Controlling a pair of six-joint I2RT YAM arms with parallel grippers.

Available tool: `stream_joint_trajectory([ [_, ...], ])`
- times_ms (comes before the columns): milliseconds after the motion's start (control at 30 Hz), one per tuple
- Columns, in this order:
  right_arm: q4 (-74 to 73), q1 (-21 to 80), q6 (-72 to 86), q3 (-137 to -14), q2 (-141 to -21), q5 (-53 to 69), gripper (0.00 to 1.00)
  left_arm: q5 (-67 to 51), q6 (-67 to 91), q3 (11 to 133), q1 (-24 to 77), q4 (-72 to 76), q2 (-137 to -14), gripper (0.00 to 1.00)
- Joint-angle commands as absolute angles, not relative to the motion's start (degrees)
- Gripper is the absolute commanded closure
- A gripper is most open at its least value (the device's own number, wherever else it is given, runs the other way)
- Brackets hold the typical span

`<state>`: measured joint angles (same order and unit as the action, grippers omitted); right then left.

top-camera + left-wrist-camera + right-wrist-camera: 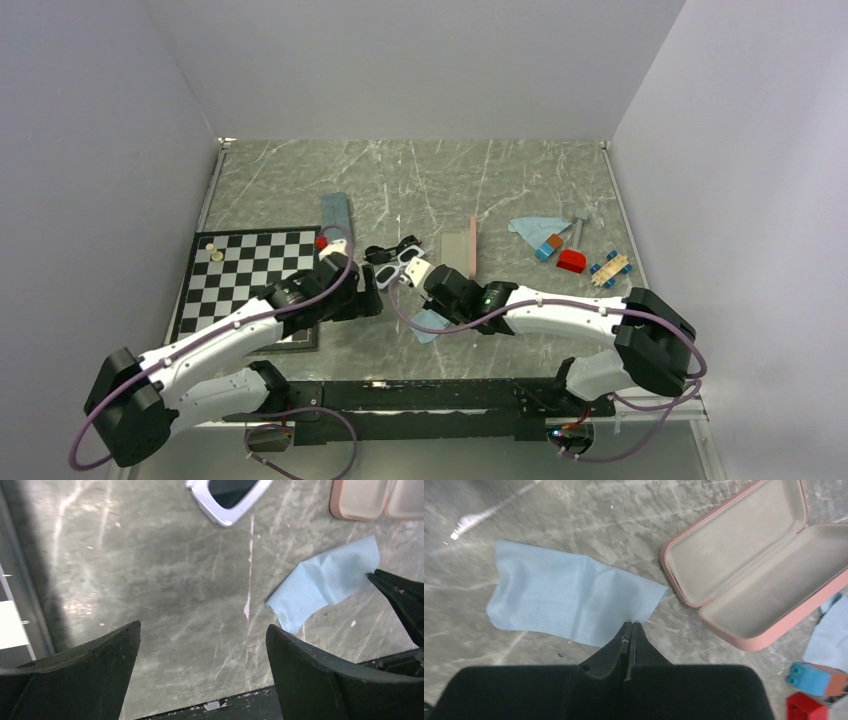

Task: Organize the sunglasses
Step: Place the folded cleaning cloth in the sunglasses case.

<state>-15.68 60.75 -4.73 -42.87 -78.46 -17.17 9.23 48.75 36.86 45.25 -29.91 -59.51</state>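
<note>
The white-framed sunglasses [227, 497] lie on the marble table [420, 180] ahead of my left gripper [204, 626], which is open with only bare table between its fingers. In the top view the white pair [393, 272] sits just below the thin black pair [388, 252], and my left gripper [368, 290] is beside them. My right gripper [630, 625] is shut, its tips pinching the far corner of a light blue cloth [569, 597]. The right fingers [400, 597] meet that cloth [325, 582] at its far corner.
An open pink case [744, 565] lies just behind the cloth. A slate-blue case [337, 213] and a chessboard [250, 275] are at the left. A second cloth [535, 228], a blue block [550, 247] and a red block [571, 261] are at the right.
</note>
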Motion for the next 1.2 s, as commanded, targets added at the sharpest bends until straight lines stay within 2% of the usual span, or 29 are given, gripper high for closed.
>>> stream_joint_trajectory([
  [0,-18.54,61.00,-14.24,-46.37,-80.30,-21.46,1.00,14.14,47.58,36.38,42.57,-33.46,-55.15,0.01],
  [533,-11.65,61.17,-29.60,-46.88,-82.04,-26.69,1.00,11.04,43.93,33.95,35.67,-29.63,-52.08,0.01],
  [767,-5.66,61.22,-41.28,-45.12,-83.47,-28.91,1.00,9.52,42.52,33.52,32.33,-28.86,-52.34,0.01],
  [1167,-9.19,60.91,-46.91,-47.65,-85.25,-30.82,1.00,6.18,40.83,32.17,27.69,-27.11,-52.97,0.01],
])
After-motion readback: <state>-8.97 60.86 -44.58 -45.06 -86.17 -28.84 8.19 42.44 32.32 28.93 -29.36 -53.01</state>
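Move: My right hand already holds the folded cleaning cloth by one end. From it, the open sunglasses case's flat half is about 14 cm straight ahead and some 4 cm lower. The white sunglasses lie roughly 12 cm ahead and 12 cm left, and the black pair 16 cm ahead and 14 cm left. From my empty left hand, the flat half of the case is about 16 cm ahead and 20 cm to the right. I carry the pinched cloth about 6 cm forward to the near end of the case with my right hand, rising slightly, then easing down at the end, while the wrist rolls some 40 degrees counter-clockwise and my fingers keep their grip. My wide-open left hand backs off empty, about 7 cm left and a little forward, towards the chessboard. ##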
